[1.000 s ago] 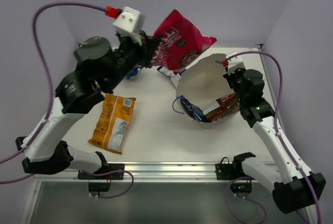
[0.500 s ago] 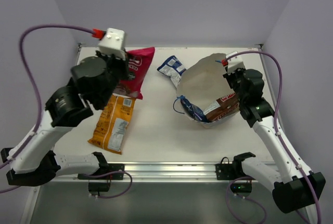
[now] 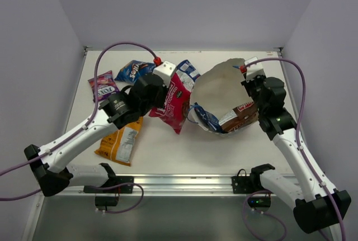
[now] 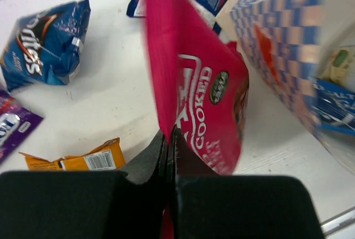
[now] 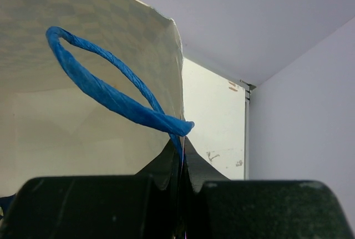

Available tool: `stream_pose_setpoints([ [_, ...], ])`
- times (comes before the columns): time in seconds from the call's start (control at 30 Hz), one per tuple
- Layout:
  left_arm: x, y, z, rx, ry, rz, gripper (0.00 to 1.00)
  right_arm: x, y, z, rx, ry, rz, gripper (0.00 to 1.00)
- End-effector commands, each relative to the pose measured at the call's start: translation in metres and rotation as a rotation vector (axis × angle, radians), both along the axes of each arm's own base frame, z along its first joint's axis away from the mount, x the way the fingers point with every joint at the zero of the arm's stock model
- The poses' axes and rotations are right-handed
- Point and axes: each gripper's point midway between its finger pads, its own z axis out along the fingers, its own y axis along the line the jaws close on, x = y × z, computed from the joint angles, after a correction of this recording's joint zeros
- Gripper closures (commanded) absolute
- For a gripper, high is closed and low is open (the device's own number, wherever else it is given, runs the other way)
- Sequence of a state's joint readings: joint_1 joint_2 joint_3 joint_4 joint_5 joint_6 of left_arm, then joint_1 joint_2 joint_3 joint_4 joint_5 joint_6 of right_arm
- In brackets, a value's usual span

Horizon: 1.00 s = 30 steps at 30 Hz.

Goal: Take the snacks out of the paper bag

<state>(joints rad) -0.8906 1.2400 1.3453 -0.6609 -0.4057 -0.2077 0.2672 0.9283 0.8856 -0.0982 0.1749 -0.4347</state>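
The paper bag (image 3: 221, 87) stands upright right of centre, tan inside facing up, blue checks showing in the left wrist view (image 4: 277, 39). My right gripper (image 3: 248, 80) is shut on its rim beside the blue cord handle (image 5: 111, 97), pinching the paper (image 5: 182, 150). A brown-and-white chip bag (image 3: 239, 117) sits in the bag's mouth. My left gripper (image 3: 163, 97) is shut on the large pink-red packet (image 3: 176, 104), which hangs just left of the bag (image 4: 205, 95). On the table lie the orange-yellow packet (image 3: 120, 137), a blue one (image 3: 134, 70), a pink-purple one (image 3: 103, 84) and a blue-white one (image 3: 187, 69).
The table's back wall and side walls close in the work area. A metal rail (image 3: 184, 182) runs along the near edge between the arm bases. The left arm's purple cable (image 3: 120, 48) loops over the back left of the table.
My left arm has swung the pink-red packet down from high at the back left to just beside the bag. The right gripper and the bag have stayed put.
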Motion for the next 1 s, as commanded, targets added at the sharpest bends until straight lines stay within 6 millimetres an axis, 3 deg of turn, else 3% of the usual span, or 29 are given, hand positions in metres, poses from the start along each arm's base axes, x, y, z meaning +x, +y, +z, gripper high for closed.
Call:
stream_pose_setpoints([
  [0.0, 0.044, 0.006, -0.021, -0.103, 0.039, 0.078, 1.0, 0.003, -0.007, 0.024, 0.012, -0.086, -0.035, 1.0],
  [0.03, 0.056, 0.007, -0.041, -0.092, 0.056, 0.097, 1.0, 0.003, -0.006, 0.022, 0.01, -0.084, -0.034, 1.0],
  [0.1, 0.079, 0.023, -0.057, -0.089, 0.074, 0.155, 1.0, 0.004, -0.006, 0.021, 0.009, -0.081, -0.034, 1.0],
  [0.17, 0.1, 0.027, -0.073, -0.088, 0.096, 0.18, 1.0, 0.005, -0.006, 0.019, 0.011, -0.077, -0.035, 1.0],
  [0.27, 0.132, 0.043, -0.081, -0.097, 0.079, 0.241, 0.98, 0.006, -0.006, 0.022, 0.008, -0.081, -0.033, 1.0],
  [0.33, 0.152, 0.06, -0.081, -0.101, 0.062, 0.304, 0.89, 0.008, -0.006, 0.025, 0.005, -0.086, -0.035, 1.0],
  [0.37, 0.16, 0.064, -0.09, -0.088, 0.073, 0.324, 0.79, 0.008, -0.005, 0.026, 0.002, -0.088, -0.032, 1.0],
  [0.43, 0.176, 0.073, -0.084, -0.1, 0.051, 0.355, 0.68, 0.011, -0.004, 0.031, 0.003, -0.095, -0.029, 1.0],
  [0.47, 0.182, 0.076, -0.086, -0.094, 0.054, 0.366, 0.56, 0.011, -0.004, 0.034, 0.003, -0.1, -0.029, 1.0],
  [0.5, 0.187, 0.075, -0.074, -0.104, 0.03, 0.361, 0.47, 0.012, -0.004, 0.034, -0.001, -0.096, -0.028, 1.0],
  [0.53, 0.186, 0.075, -0.07, -0.102, 0.034, 0.358, 0.39, 0.013, -0.003, 0.037, -0.002, -0.1, -0.027, 1.0],
  [0.57, 0.185, 0.072, -0.058, -0.117, 0.024, 0.344, 0.22, 0.014, -0.003, 0.038, -0.008, -0.101, -0.026, 1.0],
  [0.63, 0.18, 0.069, -0.033, -0.155, -0.007, 0.314, 0.09, 0.015, -0.004, 0.041, -0.013, -0.106, -0.03, 1.0],
  [0.67, 0.17, 0.064, -0.01, -0.199, -0.035, 0.272, 0.03, 0.015, -0.005, 0.042, -0.019, -0.106, -0.032, 1.0],
  [0.73, 0.15, 0.058, 0.027, -0.265, -0.08, 0.212, 0.0, 0.016, -0.005, 0.043, -0.021, -0.108, -0.034, 1.0],
  [0.83, 0.113, 0.032, 0.065, -0.343, -0.112, 0.058, 0.0, 0.016, -0.005, 0.047, -0.02, -0.115, -0.034, 1.0],
  [0.87, 0.096, 0.01, 0.072, -0.364, -0.103, -0.026, 0.0, 0.016, -0.005, 0.048, -0.021, -0.115, -0.032, 1.0],
  [0.93, 0.071, -0.008, 0.083, -0.365, -0.108, -0.1, 0.0, 0.016, -0.006, 0.051, -0.02, -0.121, -0.037, 1.0],
  [0.97, 0.051, -0.03, 0.089, -0.366, -0.106, -0.173, 0.0, 0.015, -0.005, 0.053, -0.023, -0.123, -0.035, 1.0],
])
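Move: The left gripper already holds the red snack bag by its upper edge. The clear spot for it lies about 14 cm ahead, 7 cm left and 28 cm down. From the gripper, the orange bag is 5 cm back and 22 cm left, the dark-blue bag 35 cm ahead and 19 cm left, and the open paper bag 3 cm ahead and 23 cm right. From the right gripper, pinching the paper bag's rim, the spot is about 6 cm ahead and 40 cm left. Swing the left gripper forward about 17 cm, down some 12 and a little left, turning about 20 degrees counter-clockwise, to lay the red bag between the orange and dark-blue bags. Open the fingers wide at the low point to let go, then draw up and back, drifting right and undoing the turn. Keep the right gripper pinching the paper bag's rim. ##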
